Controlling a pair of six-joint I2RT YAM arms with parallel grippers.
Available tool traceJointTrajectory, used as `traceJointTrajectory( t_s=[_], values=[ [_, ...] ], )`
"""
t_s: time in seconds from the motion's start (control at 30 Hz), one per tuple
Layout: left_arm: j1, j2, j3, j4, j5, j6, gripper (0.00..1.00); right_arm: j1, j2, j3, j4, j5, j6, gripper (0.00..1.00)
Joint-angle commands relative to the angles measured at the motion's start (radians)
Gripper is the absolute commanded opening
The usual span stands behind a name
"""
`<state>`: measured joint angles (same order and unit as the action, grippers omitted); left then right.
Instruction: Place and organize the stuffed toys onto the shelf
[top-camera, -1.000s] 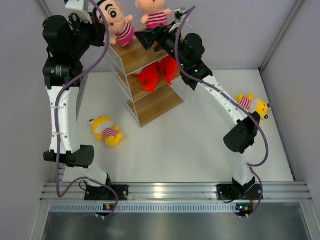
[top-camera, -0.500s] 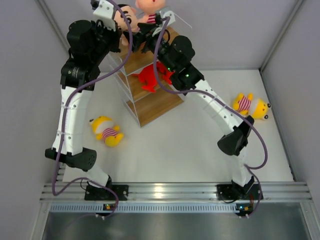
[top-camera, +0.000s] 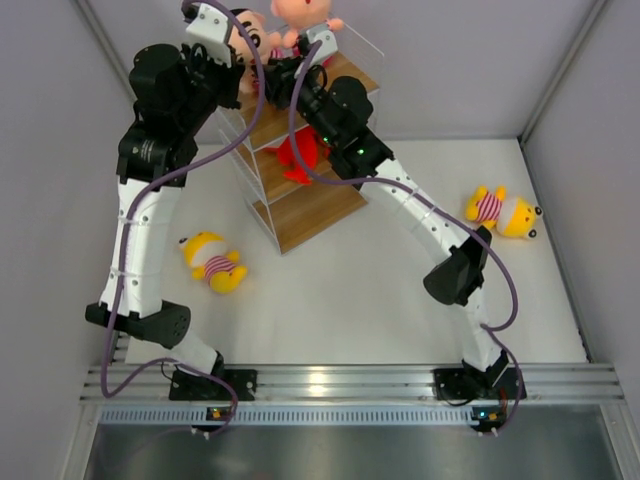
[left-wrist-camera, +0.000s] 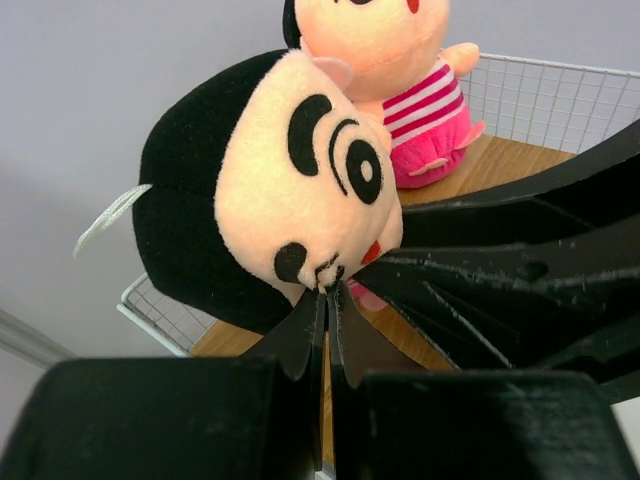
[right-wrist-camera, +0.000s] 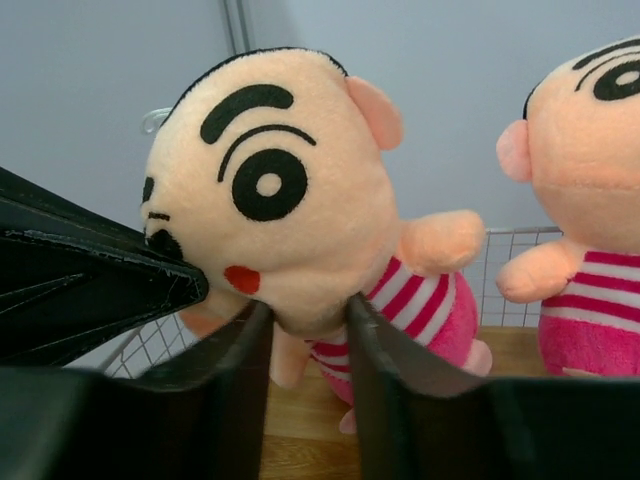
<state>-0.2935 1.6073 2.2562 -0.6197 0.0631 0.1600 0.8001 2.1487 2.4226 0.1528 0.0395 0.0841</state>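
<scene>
A black-haired boy doll (right-wrist-camera: 270, 190) in pink stripes hangs tilted just over the top board (left-wrist-camera: 500, 160) of the shelf (top-camera: 310, 210). My left gripper (left-wrist-camera: 327, 285) is shut, pinching the plush of its face (left-wrist-camera: 300, 170). My right gripper (right-wrist-camera: 308, 305) is closing on the same doll's chin, one finger on each side. A second boy doll (right-wrist-camera: 590, 130) sits upright on the top board to the right. Red sharks (top-camera: 300, 155) lie on the middle tier. Two yellow figures lie on the table, one left (top-camera: 212, 262), one right (top-camera: 503, 212).
The shelf's white wire frame (left-wrist-camera: 540, 95) rises behind the dolls. The left gripper's black fingers (right-wrist-camera: 100, 270) cross the right wrist view from the left. Grey walls stand close on both sides and behind the shelf.
The left arm carried the boy doll right, over the top tier. The right arm swung left from the second doll and narrowed its jaws onto the carried doll's chin.
</scene>
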Motion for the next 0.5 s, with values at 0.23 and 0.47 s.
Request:
traceJointTrajectory(
  t_s=[0.23,0.47],
  values=[
    [-0.004,-0.066,-0.007,0.041,0.043,-0.005,0.12,0.001,-0.045,0.011,0.071,0.019,0.090,0.00],
    [-0.004,-0.078,0.011,0.043,0.015,-0.016,0.64,0.004,-0.084,-0.013,0.057,0.091,0.256,0.00]
  ],
)
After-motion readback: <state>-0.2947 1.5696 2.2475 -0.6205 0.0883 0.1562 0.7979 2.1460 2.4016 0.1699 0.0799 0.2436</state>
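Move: The doll with the striped shirt is at both my hands: its middle lies roughly 4 cm ahead, 3 cm right and 1 cm above my left hand, whose shut fingers already pinch its face. From my right hand, open around its chin, it is about 4 cm ahead, 1 cm left and 1 cm up. The second doll stands some 12 cm ahead, 5 cm right and 2 cm above my right hand. I shut my right fingers on the plush under the doll's mouth and keep that hand nearly in place, rolling it about 10 degrees clockwise as seen along the fingers. Then my left fingers open more than halfway and let go of the cheek as that hand backs off about 1.5 cm and rises about 1 cm. ##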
